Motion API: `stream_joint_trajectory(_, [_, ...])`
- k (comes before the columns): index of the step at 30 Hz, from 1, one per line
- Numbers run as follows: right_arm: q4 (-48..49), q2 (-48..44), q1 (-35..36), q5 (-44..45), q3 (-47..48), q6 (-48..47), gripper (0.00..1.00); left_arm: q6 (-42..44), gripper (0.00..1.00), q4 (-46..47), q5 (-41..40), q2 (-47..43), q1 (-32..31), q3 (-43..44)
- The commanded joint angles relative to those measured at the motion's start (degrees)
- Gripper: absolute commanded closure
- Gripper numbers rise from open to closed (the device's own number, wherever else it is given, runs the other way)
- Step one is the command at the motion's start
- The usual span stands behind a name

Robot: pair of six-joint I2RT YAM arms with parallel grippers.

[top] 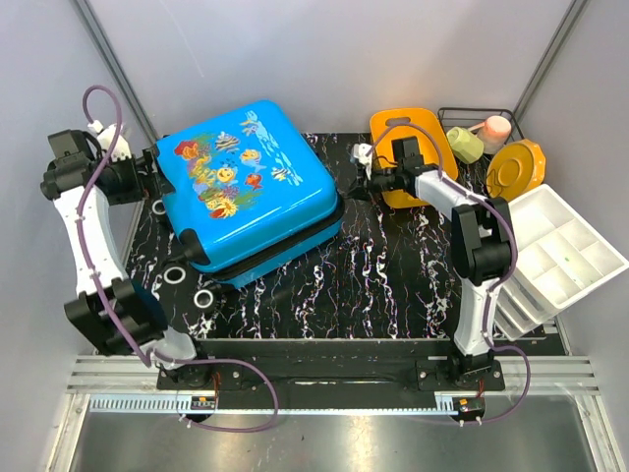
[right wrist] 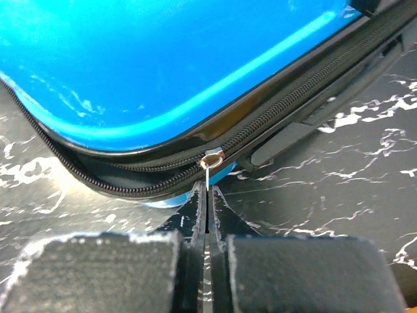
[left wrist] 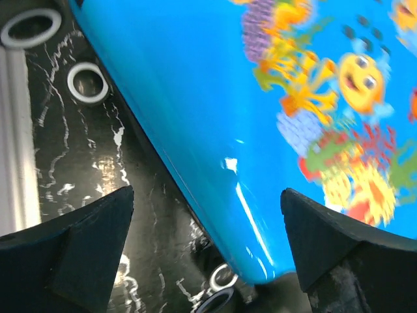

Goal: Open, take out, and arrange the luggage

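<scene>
The luggage (top: pixel 246 182) is a bright blue hard-shell suitcase with a fish print, lying flat on the black marbled table, lid up. My right gripper (right wrist: pixel 207 190) is at its right corner, shut on the thin metal zipper pull (right wrist: pixel 208 173) that hangs from the slider (right wrist: pixel 213 155). Left of the slider the zipper teeth stand apart. In the top view the right gripper (top: pixel 352 185) touches the case's right edge. My left gripper (left wrist: pixel 205 202) is open, its fingers (left wrist: pixel 98 228) straddling the case's left corner (left wrist: pixel 260 248) without touching. The left gripper (top: pixel 147 175) shows beside that corner in the top view.
Several white-rimmed black wheels are at the left end of the case. Back right are an orange basket (top: pixel 423 128), a wire rack (top: pixel 477 116) holding a green cup (top: pixel 464 145), an orange plate (top: pixel 516 167) and a white divided tray (top: pixel 560 246).
</scene>
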Motion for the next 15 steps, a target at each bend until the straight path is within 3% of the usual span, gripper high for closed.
stream_joint_trajectory(1, [-13.8,-7.0,3.6,-6.0,-7.8,-3.7,1.0,-16.6,0.01,13.6,1.6,3.6,1.3,-3.2])
stream_joint_trajectory(5, [-15.8,-11.3,6.9,-6.9,-13.6,-3.6,1.0,-17.2,0.01,15.9,3.9,8.5,1.2,-2.9])
stream_joint_trajectory(11, [-16.4,-19.7,14.1,-8.0,-22.7,-2.0,1.0,-11.4,0.04,14.4,9.1,14.3,-0.5,-1.3])
stream_joint_trajectory(15, [-6.9,-25.6,15.1,-3.3,-28.0,6.2,1.0,-6.6,0.08,9.7,9.4,18.0,-2.3,2.0])
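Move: The right hand already pinches the zip pull; the slider is about 2 cm to its left, close to the suitcase's near-right corner. The suitcase's middle is some 22 cm to its left, roughly level ahead; the orange basket stands about 14 cm right and 9 cm ahead. From the left hand, the lid's left edge lies some 5 cm ahead, 3 cm right and 8 cm below, its near-left corner about 14 cm back and 9 cm right. Straight back towards its base, quickening, the right hand hauls the held zip pull some 19 cm with a slight leftward drift, turning about 15 degrees counter-clockwise at a steady height, fingers shut throughout. The left hand meanwhile goes about 7 cm forward and as far down over the lid's left edge, its left side dipping, fingers still wide; contact there can't be made out. ##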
